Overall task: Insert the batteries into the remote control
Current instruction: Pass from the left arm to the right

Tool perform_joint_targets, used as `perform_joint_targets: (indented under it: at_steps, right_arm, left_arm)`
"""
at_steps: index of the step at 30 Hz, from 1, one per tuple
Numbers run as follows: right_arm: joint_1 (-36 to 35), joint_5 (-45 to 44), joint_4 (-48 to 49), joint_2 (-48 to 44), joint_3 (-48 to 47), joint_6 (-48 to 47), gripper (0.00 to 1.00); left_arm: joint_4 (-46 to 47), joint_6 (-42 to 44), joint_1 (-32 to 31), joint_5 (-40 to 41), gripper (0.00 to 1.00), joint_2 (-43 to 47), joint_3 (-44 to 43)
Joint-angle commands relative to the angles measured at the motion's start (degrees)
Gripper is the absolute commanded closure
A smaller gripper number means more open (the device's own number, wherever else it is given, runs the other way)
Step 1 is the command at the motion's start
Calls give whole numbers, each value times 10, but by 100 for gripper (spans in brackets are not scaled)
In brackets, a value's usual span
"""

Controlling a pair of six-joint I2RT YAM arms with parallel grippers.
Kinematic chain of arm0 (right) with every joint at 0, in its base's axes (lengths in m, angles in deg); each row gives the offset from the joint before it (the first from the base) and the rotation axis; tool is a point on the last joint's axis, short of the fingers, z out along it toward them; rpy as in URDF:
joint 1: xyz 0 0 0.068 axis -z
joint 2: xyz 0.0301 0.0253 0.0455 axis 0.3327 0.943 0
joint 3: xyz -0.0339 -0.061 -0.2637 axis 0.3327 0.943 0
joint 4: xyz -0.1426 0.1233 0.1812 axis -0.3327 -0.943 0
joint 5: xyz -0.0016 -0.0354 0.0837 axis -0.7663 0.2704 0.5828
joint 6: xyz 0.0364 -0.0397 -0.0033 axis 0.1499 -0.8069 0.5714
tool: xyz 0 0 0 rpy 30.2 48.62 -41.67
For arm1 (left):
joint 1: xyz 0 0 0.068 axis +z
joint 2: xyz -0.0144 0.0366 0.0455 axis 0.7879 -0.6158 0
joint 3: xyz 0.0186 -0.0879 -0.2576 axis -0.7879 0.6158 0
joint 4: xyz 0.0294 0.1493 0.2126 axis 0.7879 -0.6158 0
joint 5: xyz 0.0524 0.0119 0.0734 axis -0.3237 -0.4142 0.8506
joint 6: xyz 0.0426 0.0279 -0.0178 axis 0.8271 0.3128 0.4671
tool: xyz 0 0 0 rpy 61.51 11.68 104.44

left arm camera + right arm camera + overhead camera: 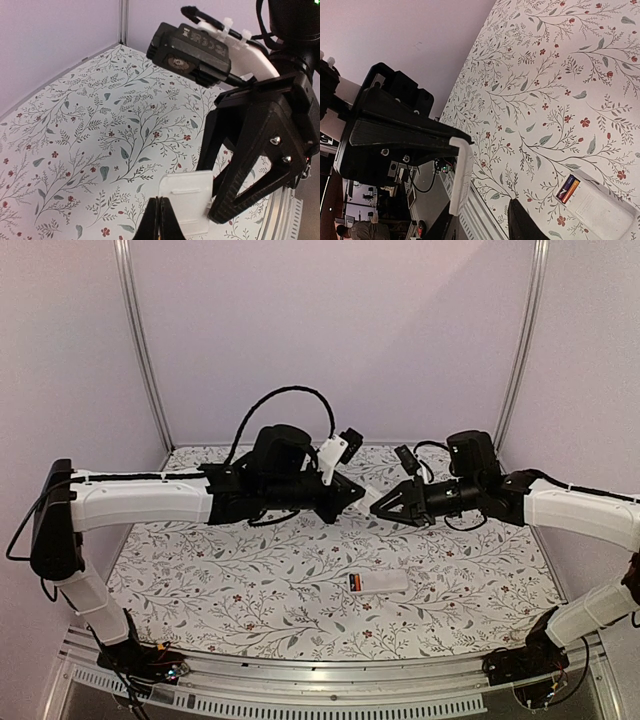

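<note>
The remote control (385,583) lies white back up on the floral table, its compartment uncovered at the left end. Two batteries (568,188), one orange and one dark, sit side by side in that compartment, and they also show from above (355,583). My left gripper (161,220) hangs in mid-air, shut on the edge of a white battery cover (187,200). My right gripper (482,225) faces it with its jaws apart around the cover (461,175). One of its black fingers (235,195) touches the cover's far edge. From above, the two grippers meet over the table's middle (368,498).
A floral mat (250,570) covers the table, with a metal rail along its near edge (320,672). Purple walls and two upright metal posts (140,340) close in the back and sides. The right arm's camera (192,47) hangs close above the right gripper.
</note>
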Motion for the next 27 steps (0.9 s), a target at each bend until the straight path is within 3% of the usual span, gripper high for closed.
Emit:
perform_joint_targets:
  at_steps: [1, 8, 13, 14, 17, 21, 23, 27]
  right_arm:
    - [-4, -9, 12, 10, -21, -8, 69]
    - [-5, -6, 17, 20, -28, -9, 77]
    - [-5, 1, 15, 20, -30, -18, 100]
    - [-5, 4, 16, 17, -29, -23, 100]
    - [-5, 4, -9, 5, -27, -55, 100]
    - [-7, -24, -84, -39, -28, -183, 100]
    - [-18, -42, -76, -66, -7, -214, 100]
    - [-113, -172, -122, -120, -1, -330, 100]
  left_arm:
    - [16, -4, -13, 5, 100, 8, 5]
    - [16, -2, -18, 3, 100, 5, 5]
    - [19, -4, -18, -3, 100, 11, 9]
    - [15, -5, -17, -9, 95, 14, 8]
    - [-26, -8, -12, -34, 53, 30, 6]
    - [-43, -30, 13, -82, 13, 94, 48]
    - [-51, -43, 29, -116, 1, 130, 72]
    - [-111, -95, 61, -168, 1, 178, 79]
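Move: The battery cover, still pinched by the left fingers, lies roughly 2 cm to the left hand's right and 1 cm back and below. Counted from the right hand it is about 2 cm left, 1 cm ahead and 1 cm above, reaching in between the part-open fingers. The remote lies on the table some 3 cm back and 2 cm right of the right hand, about 20 cm below; its batteries are about 3 cm back and 3 cm left of that hand, equally low. Easing in by barely 1 cm, the right hand shuts its fingers on the battery cover while the left keeps its pinch and stays put. The left fingers then open wide, let go of the cover and draw off about 5 cm to the left, also rising and pulling back; last, the right hand carries the cover some 2 cm back and up, rolling about 20 degrees so its forward side lifts. ##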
